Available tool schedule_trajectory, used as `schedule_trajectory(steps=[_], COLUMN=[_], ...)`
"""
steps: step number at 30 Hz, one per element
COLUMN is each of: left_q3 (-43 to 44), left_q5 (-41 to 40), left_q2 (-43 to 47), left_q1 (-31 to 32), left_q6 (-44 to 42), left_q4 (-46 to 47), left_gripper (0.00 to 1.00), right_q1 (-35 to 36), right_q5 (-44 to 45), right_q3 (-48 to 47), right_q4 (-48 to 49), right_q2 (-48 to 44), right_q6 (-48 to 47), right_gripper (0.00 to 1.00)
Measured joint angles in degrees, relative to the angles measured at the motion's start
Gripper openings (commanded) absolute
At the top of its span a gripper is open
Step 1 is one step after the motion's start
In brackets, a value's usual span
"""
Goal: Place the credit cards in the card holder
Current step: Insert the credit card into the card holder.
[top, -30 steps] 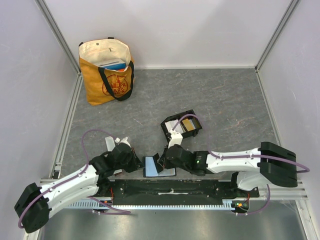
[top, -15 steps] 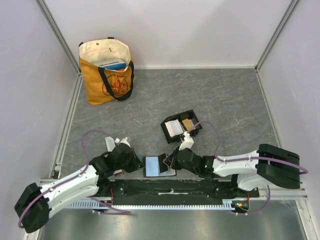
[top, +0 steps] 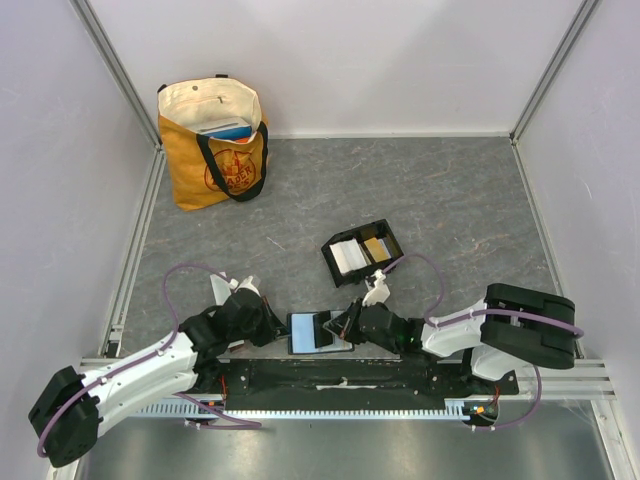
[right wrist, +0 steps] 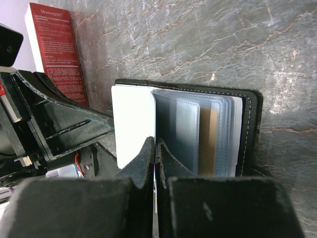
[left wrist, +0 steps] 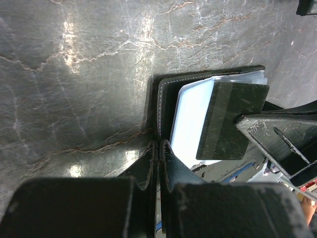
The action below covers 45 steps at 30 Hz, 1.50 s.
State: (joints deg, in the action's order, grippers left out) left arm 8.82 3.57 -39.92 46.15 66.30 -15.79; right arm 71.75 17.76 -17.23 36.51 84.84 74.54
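Observation:
The card holder (top: pixel 362 253), a small black tray, has a pale card (top: pixel 348 257) in its left compartment and an orange-gold card (top: pixel 377 247) in its right. Nearer me, a black wallet (top: pixel 318 332) lies open, showing a pale blue-white card (right wrist: pixel 131 124) and clear sleeves, one with an orange-gold card (right wrist: pixel 208 139) in it. My left gripper (left wrist: pixel 159 148) is shut on the edge of the wallet's cover (left wrist: pixel 161 96). My right gripper (right wrist: pixel 156 147) is shut, its tips at the seam between the pale card and the sleeves. I cannot tell whether anything is pinched there.
A yellow-and-cream tote bag (top: pixel 215 140) stands at the back left against the wall. A red and white box (right wrist: pixel 54 49) stands just beyond the wallet by the left arm. Both arms crowd the near edge over the black rail (top: pixel 340 380).
My right gripper has come down a little at the open wallet. The left arm has not moved.

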Motion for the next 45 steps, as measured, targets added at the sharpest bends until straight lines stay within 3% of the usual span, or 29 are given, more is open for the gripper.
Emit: schedule_trajectory(steps=[17,26,31,34,38,40,45], left_q3=[-0.2,-0.5,-0.6,-0.6,-0.7,-0.7,-0.7], left_q5=[-0.2,-0.6,-0.9,-1.1,-1.7,-1.7,-1.7], left_q2=[0.4,2.1,2.2,2.1,2.3,2.6,3.7], left_q1=[0.0,0.0,0.0,0.0,0.0,0.0,0.0], left_q6=[0.3,0.3,0.3,0.3,0.3,0.3,0.3], left_q4=[-0.2,-0.4,-0.4,-0.5,-0.9,-0.8,-0.7], left_gripper=[0.02,0.02,0.02,0.02,0.02,0.02,0.02], right_q1=[1.8,3.0,3.0,3.0,3.0,3.0,3.5], right_q5=[0.0,0.0,-1.1,-1.5,-1.6,-1.3,0.4], right_q3=[0.8,0.7,-2.6,-3.9,-6.0,-6.7,-7.5], right_q4=[8.9,3.2,3.8,5.0,1.6,-1.9,-12.1], right_q2=[5.7,2.2,6.6,8.9,8.7,7.3,-1.4], right_q6=[4.1,4.9,4.7,4.7,3.3,2.3,-0.8], right_gripper=[0.0,0.0,0.0,0.08,0.32,0.5,0.61])
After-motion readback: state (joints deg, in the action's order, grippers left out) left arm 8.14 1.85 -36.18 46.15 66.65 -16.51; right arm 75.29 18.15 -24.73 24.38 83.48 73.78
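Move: The black card is already in the right fingers, its middle about 2 cm left and 1 cm below them. The pocket on the card holder's left page lies roughly 7 cm left of the right hand, 1 cm back and 2 below. The right page is some 2 cm right, 1 back and 2 below; the card tray is 18 cm ahead and 6 right. From the left hand, at the holder's left edge, that pocket is about 4 cm to the right, level fore-and-aft. The black card is slid left and slightly back into the left page's pocket by the right hand, which first eases about 1.5 cm that way, then pushes on to some 3.5 cm left while sinking about 1 cm. The right fingers then open past half, let go, and lift about 2 cm, drifting back right. The left fingers stay shut on the holder's left edge. ##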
